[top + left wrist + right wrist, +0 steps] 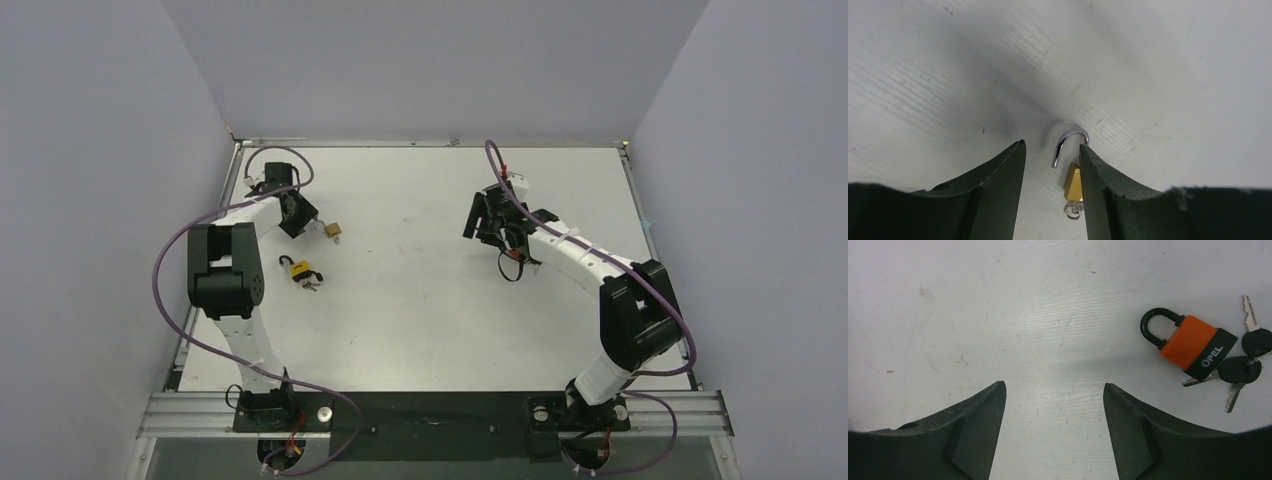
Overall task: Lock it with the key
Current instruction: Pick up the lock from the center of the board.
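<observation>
A small brass padlock [1073, 182] lies on the white table [1173, 75] with its silver shackle [1070, 135] swung open. A small metal ring [1073, 210] shows at its bottom end; no key blade can be made out there. My left gripper [1051, 145] straddles this padlock, open: the body rests against the right finger [1098, 190], and a gap separates it from the left finger. From above, the left gripper [300, 222] sits just left of the brass padlock [332, 230]. My right gripper [1053, 384] is open over bare table, holding nothing.
An orange padlock [1190, 342] with a shut black shackle lies beside a bunch of black-headed keys [1245, 370], right of my right gripper's fingers. From above, this padlock [300, 270] and its keys [312, 286] lie at the right gripper, partly hidden beneath it. Grey walls enclose the table.
</observation>
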Robot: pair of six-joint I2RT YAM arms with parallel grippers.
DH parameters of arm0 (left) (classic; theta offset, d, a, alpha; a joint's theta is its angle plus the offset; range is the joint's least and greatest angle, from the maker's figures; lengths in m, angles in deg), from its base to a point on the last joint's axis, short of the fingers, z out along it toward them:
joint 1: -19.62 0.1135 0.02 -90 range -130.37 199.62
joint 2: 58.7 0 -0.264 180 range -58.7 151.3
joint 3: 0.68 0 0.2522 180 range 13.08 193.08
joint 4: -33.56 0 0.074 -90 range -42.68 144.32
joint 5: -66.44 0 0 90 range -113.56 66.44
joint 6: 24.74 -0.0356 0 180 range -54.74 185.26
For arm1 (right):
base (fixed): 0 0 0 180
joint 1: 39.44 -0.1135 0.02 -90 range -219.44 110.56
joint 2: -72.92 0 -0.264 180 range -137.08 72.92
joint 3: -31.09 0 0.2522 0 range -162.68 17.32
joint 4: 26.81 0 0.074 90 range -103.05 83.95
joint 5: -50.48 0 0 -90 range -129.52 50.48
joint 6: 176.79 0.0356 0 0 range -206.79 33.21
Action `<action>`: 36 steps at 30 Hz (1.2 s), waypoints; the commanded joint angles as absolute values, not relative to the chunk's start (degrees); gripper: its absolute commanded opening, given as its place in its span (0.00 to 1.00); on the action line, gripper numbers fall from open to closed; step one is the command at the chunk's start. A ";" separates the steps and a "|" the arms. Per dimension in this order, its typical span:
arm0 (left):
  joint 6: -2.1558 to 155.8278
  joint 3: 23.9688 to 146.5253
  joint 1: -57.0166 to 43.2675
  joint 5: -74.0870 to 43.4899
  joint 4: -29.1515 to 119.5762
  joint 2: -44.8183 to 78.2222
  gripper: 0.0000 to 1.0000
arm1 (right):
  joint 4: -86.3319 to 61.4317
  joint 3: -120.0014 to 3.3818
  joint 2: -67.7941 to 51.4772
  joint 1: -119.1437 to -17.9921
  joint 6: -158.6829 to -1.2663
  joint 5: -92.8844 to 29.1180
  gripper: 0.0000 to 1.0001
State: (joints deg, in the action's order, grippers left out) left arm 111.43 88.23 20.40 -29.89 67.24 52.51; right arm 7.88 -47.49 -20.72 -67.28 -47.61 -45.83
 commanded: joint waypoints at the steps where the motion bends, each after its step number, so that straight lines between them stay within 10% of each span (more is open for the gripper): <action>1: 111.11 87.75 21.65 -28.37 64.43 53.80 0.41 | 5.68 -50.18 -21.54 -67.82 -48.18 -45.57 0.67; 36: 110.95 81.59 20.70 -13.22 53.74 51.12 0.00 | 3.89 -50.55 -21.77 -70.63 -51.78 -44.05 0.66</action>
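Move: The brass lock lies flat on the board about 4 cm to the left gripper's right, level with it fore and aft, and some 2 cm below; its open shackle is on the near side, almost between the fingertips. The yellow lock is about 10 cm back and 1 cm left of the gripper, at about the same height as the brass lock. From the right gripper, the brass lock is roughly 34 cm left, 6 cm ahead and 8 cm down. Drop the left gripper nearly 2 cm beside the brass lock's shackle, then slide it some 3 cm right, tilting the fingertips about 10 degrees to the right. Close the half-open fingers to pinch the free leg of the shackle, staying low. Let the open, empty right gripper ease about 2 cm left late on. ##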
